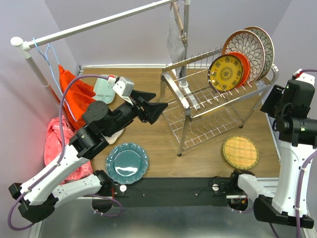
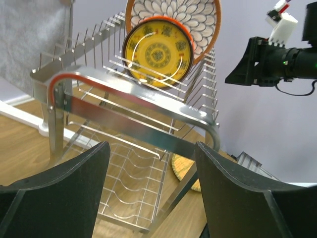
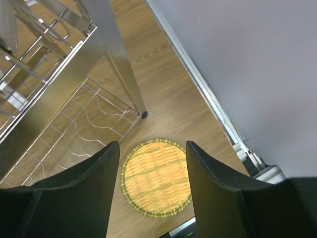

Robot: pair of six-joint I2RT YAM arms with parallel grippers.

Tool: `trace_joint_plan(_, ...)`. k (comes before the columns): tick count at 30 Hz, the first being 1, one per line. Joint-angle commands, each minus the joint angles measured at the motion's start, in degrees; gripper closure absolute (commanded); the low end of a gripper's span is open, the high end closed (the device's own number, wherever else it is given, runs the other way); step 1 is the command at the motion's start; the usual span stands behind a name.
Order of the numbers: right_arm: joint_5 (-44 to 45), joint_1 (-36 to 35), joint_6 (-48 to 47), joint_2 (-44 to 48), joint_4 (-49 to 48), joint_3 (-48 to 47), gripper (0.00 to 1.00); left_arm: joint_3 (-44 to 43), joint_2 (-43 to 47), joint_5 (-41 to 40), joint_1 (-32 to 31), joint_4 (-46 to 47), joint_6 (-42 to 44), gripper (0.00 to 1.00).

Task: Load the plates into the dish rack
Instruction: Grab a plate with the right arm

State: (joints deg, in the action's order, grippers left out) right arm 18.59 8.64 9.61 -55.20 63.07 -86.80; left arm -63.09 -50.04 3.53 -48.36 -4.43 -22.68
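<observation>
The dish rack [image 1: 208, 99] stands at the middle right. Its upper tier holds a dark-yellow patterned plate [image 1: 225, 73], an orange plate [image 1: 244, 64] and two brown-rimmed floral plates [image 1: 246, 47] upright. A teal scalloped plate [image 1: 127, 163] lies flat near the left arm's base. A yellow woven plate [image 1: 240, 152] lies on the table right of the rack's legs. My left gripper [image 1: 156, 109] hangs open and empty, pointing at the rack's left end [image 2: 138, 106]. My right gripper [image 3: 152, 163] is open and empty, high above the woven plate [image 3: 156, 184].
A white clothes rail [image 1: 99, 22] crosses the back, with a grey cloth [image 1: 176, 37] hanging by the rack. Orange cloth [image 1: 74, 91] and pink cloth [image 1: 54, 139] lie at the left. A pale plate [image 1: 104, 91] sits partly hidden behind the left arm.
</observation>
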Motion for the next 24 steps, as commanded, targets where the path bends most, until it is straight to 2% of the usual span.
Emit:
trace_joint_plan(1,4.3,0.3,0.7,-2.5,4.2,-4.3,0.34,-3.5,0.1,1.7,0.5,1.0,4.9,0.21)
trace_joint_plan(2,5.5,0.3,1.0,-3.5,4.7,-5.1,0.32,-3.6,0.1,1.3,0.5,0.8,5.3,0.21)
trace_joint_plan(6,9.7,0.4,0.8,-6.2,3.6,-9.5,0.08,-3.7,0.6,0.4,0.5,1.4,6.4,0.2)
trace_joint_plan(12,12.2,0.3,-3.5,-9.9,-5.8,-17.8,0.04,-4.1,0.3,0.2,0.5,2.5,8.0,0.19)
trace_joint_plan(16,11.9,0.3,-9.1,-12.6,-14.7,-19.3,0.04,-4.3,-0.6,0.6,0.7,3.5,8.3,0.19)
trace_joint_plan(21,7.7,0.9,-24.1,-15.9,-26.0,-20.2,0.03,-5.4,-1.5,1.0,0.8,3.5,8.8,0.19)
trace_joint_plan(24,2.0,5.0,-32.0,-19.6,-29.4,-23.9,0.02,-5.9,-1.6,0.7,0.8,3.5,9.1,0.19)
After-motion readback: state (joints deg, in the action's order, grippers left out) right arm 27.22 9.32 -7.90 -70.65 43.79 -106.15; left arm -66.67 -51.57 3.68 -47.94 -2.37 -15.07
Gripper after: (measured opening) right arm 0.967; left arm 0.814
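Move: The yellow checkered plate lies on the table about 37 cm below my right hand, some 5 cm back and 7 cm to its left. The dish rack's middle is roughly 17 cm ahead, 30 cm left and 22 cm below this hand. The yellow floral plate in the rack is about 20 cm ahead, 20 cm left and 8 cm lower. From my left hand the checkered plate is about 45 cm right, 3 cm back and 45 cm below. I open my empty right fingers nearly all the way while edging right, then swing the hand up about 13 cm, with some 8 cm forward and 5 cm right, away from the checkered plate and clear of the rack. The fingertips tip up and the hand's left side rolls down, some 25 degrees altogether. My left hand, empty, lifts about 3 cm and tips up slightly. ##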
